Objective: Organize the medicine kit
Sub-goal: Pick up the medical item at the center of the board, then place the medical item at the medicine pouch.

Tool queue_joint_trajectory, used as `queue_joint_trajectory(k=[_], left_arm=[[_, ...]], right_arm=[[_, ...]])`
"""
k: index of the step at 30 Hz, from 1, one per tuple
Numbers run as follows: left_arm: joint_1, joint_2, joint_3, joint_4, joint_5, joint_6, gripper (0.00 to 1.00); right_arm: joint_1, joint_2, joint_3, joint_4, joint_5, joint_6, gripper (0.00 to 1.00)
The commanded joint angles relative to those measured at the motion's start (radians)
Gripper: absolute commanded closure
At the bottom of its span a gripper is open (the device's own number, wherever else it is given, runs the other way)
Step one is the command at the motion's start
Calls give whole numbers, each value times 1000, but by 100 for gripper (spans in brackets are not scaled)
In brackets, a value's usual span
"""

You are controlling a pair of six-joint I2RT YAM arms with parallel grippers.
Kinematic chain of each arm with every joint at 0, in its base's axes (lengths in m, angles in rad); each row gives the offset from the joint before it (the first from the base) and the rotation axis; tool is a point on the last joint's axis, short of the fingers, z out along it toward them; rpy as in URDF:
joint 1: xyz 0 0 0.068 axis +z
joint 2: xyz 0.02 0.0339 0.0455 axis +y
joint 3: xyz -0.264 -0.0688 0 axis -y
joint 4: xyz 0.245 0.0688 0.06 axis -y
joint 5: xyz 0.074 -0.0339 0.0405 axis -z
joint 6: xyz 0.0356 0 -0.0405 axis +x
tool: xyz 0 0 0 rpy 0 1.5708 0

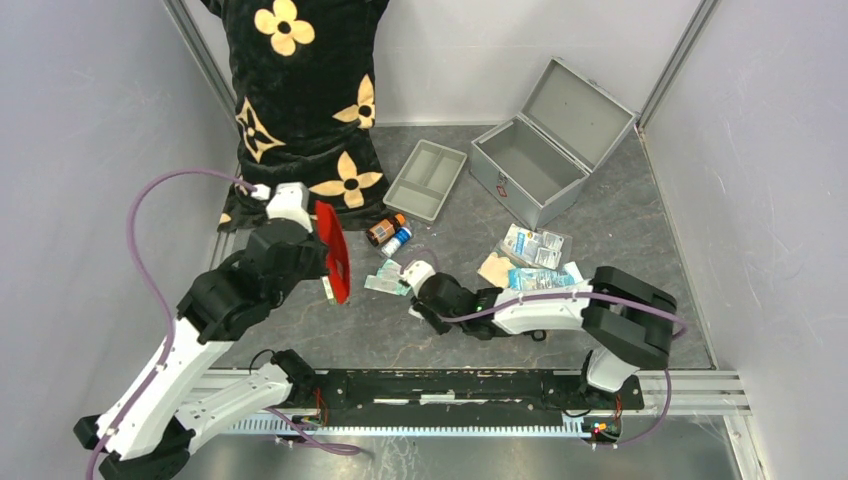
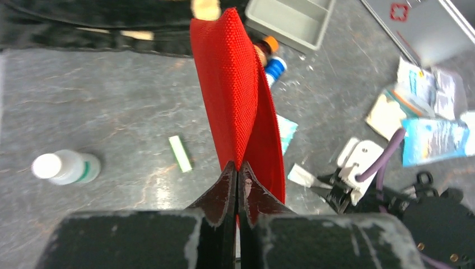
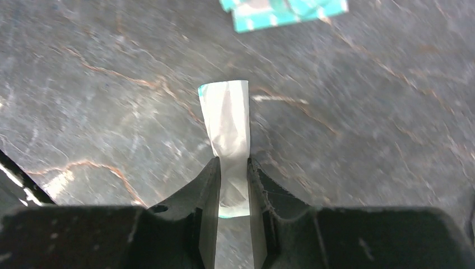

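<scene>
The medicine kit (image 1: 515, 190), a silver-grey metal case, stands at the back right with its lid thrown open; its front shows in the left wrist view (image 2: 425, 25). My left gripper (image 1: 322, 258) (image 2: 238, 168) is shut on the edge of a flat red pouch (image 1: 333, 250) (image 2: 235, 84) and holds it upright above the table. My right gripper (image 1: 414, 308) (image 3: 232, 165) is low over the table centre, shut on a small white sachet (image 3: 227, 117) that is pinched narrow between the jaws.
A grey divided tray (image 1: 427, 178) lies left of the kit. Two small bottles (image 1: 390, 232), loose packets (image 1: 535, 245) and a teal packet (image 1: 540, 278) lie nearby. A white bottle (image 2: 64, 167) and a green strip (image 2: 180, 153) lie left of the pouch. A black flowered cushion (image 1: 300, 100) leans at the back.
</scene>
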Motion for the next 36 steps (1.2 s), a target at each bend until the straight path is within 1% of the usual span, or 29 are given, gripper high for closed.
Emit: queue_joint_trajectory(k=[1, 11, 16, 19, 21, 25, 28, 36], left_arm=[[-4, 48, -59, 171, 199, 79, 98], [-4, 89, -172, 247, 182, 55, 98], [-4, 116, -219, 272, 176, 25, 98], [-4, 135, -227, 263, 134, -9, 98], [-4, 147, -226, 254, 107, -26, 98], [-4, 164, -223, 247, 81, -73, 98], [-4, 173, -227, 258, 87, -103, 98], [-4, 190, -235, 285, 104, -118, 98]], right_arm=[[-43, -112, -72, -11, -12, 74, 72], [-184, -290, -221, 167, -172, 284, 73], [-221, -361, -250, 264, -208, 383, 73], [-235, -392, -259, 326, -209, 447, 73], [-246, -402, -265, 370, -246, 488, 73], [-251, -397, -249, 469, -294, 556, 72], [-251, -372, -216, 541, -344, 607, 72], [-241, -250, -160, 833, -427, 792, 72]])
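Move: The white strip packet is already in the right fingers, close over the board. From there the red first aid kit, held by the left hand, lies about 14 cm left, 8 cm ahead and 24 cm up; the turquoise packets lie 5 cm left and 6 cm ahead, the blue-capped bottle 3 cm left and 13 cm ahead. From the left hand the strip is some 14 cm right, 3 cm back and 26 cm down, the green-white box 2 cm left and 1 cm ahead, far below. The white strip packet, still pinched by the right fingers, first slides off some 5 cm to the right, then climbs about 16 cm and comes back left towards the red kit, the wrist rolling some 60 degrees until the fingers point left and level. To meet it, the left hand sinks nearly 10 cm and shifts 5 cm right, keeping its grip on the kit and tipping slightly down. ##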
